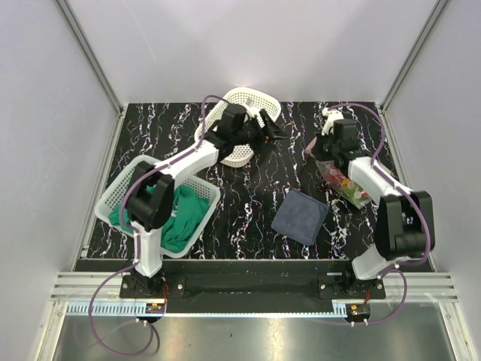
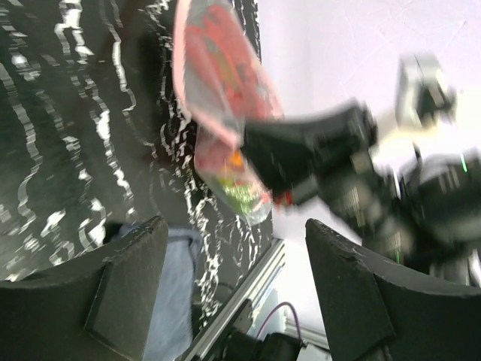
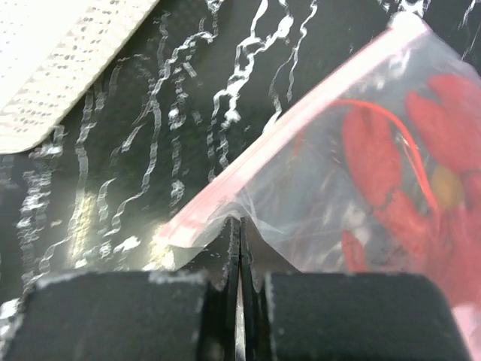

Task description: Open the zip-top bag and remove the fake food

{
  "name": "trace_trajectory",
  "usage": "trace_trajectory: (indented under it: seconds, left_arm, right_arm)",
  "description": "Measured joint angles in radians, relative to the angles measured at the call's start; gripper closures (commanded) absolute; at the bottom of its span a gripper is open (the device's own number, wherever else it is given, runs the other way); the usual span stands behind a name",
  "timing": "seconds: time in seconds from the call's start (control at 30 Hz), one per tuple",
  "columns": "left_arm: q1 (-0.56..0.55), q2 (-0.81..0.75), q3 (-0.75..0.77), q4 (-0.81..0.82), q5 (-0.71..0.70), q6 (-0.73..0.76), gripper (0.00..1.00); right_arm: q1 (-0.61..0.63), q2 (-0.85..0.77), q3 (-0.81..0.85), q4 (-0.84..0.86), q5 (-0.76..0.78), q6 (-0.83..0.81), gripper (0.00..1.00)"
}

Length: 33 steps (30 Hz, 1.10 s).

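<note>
The zip-top bag [image 1: 344,180] lies at the right side of the table, clear plastic with a pink-red zip strip [image 3: 301,120]. Inside it is the fake food: a red lobster [image 3: 391,173] and green, orange and red pieces [image 2: 240,188]. My right gripper [image 3: 239,222] is shut on the bag's edge just below the zip strip, near a corner. In the top view the right gripper [image 1: 325,150] is at the bag's far end. My left gripper [image 1: 276,129] hovers open to the left of the bag, apart from it. In its wrist view the left gripper [image 2: 237,256] holds nothing and faces the bag [image 2: 218,75].
A white mesh basket [image 1: 248,101] sits tilted at the back behind the left gripper. Another white basket [image 1: 120,192] at the front left holds a green cloth [image 1: 184,214]. A dark blue-grey folded cloth [image 1: 301,216] lies in front of the bag.
</note>
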Motion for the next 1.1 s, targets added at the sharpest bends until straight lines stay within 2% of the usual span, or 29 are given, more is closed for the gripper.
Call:
trace_trajectory:
  seconds: [0.27, 0.47, 0.57, 0.77, 0.8, 0.83, 0.9, 0.93, 1.0, 1.03, 1.1]
  left_arm:
    - [-0.070, 0.220, 0.185, 0.015, -0.014, -0.094, 0.29]
    - [-0.119, 0.356, 0.297, 0.023, -0.023, -0.166, 0.34]
    - [-0.135, 0.392, 0.314, 0.037, -0.023, -0.208, 0.41]
    - [-0.161, 0.439, 0.341, 0.076, -0.023, -0.258, 0.71]
    - [-0.161, 0.441, 0.340, 0.086, -0.023, -0.264, 0.77]
    - [-0.162, 0.443, 0.337, 0.105, -0.022, -0.266, 0.90]
    - [-0.162, 0.444, 0.333, 0.134, -0.020, -0.263, 0.99]
    - [-0.162, 0.446, 0.333, 0.145, -0.018, -0.259, 1.00]
    - [-0.162, 0.446, 0.335, 0.161, -0.012, -0.220, 1.00]
    - [-0.162, 0.446, 0.340, 0.160, -0.010, -0.191, 1.00]
    - [-0.164, 0.445, 0.341, 0.158, -0.010, -0.127, 1.00]
  right_arm:
    - [0.000, -0.292, -0.209, 0.041, 0.031, 0.134, 1.00]
    - [0.000, -0.402, -0.290, 0.051, 0.056, 0.222, 1.00]
    - [0.000, -0.449, -0.329, 0.051, 0.056, 0.254, 1.00]
    - [0.000, -0.511, -0.373, 0.047, 0.056, 0.297, 1.00]
    - [0.000, -0.519, -0.377, 0.044, 0.056, 0.303, 0.92]
    - [0.000, -0.530, -0.381, 0.037, 0.057, 0.310, 0.85]
    - [0.000, -0.550, -0.382, 0.010, 0.058, 0.330, 0.68]
    - [0.000, -0.560, -0.382, -0.004, 0.060, 0.340, 0.49]
    - [0.000, -0.581, -0.380, -0.045, 0.071, 0.357, 0.36]
    - [0.000, -0.590, -0.372, -0.080, 0.084, 0.363, 0.24]
    - [0.000, -0.592, -0.336, -0.152, 0.113, 0.383, 0.17]
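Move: My left hand is open. The zip edge of the bag, just beyond where my right fingers hold it, lies about 10 cm ahead, 13 cm to the right and 11 cm below. The filled bag body is level with it front to back, 21 cm right; the white basket 18 cm ahead and 13 cm left; the denim cloth 14 cm back and 6 cm right. From my right hand that zip edge is about 6 cm ahead, 2 cm right, 3 cm lower. With my right hand still pinching the bag's corner, I draw it back about 12 cm and up a little, rolling its left side up and turning it clockwise. Meanwhile my left hand goes about 13 cm right and some 8 cm down to meet the zip edge and shuts on it; once it is nearly closed, my right fingers open and let the corner go. ##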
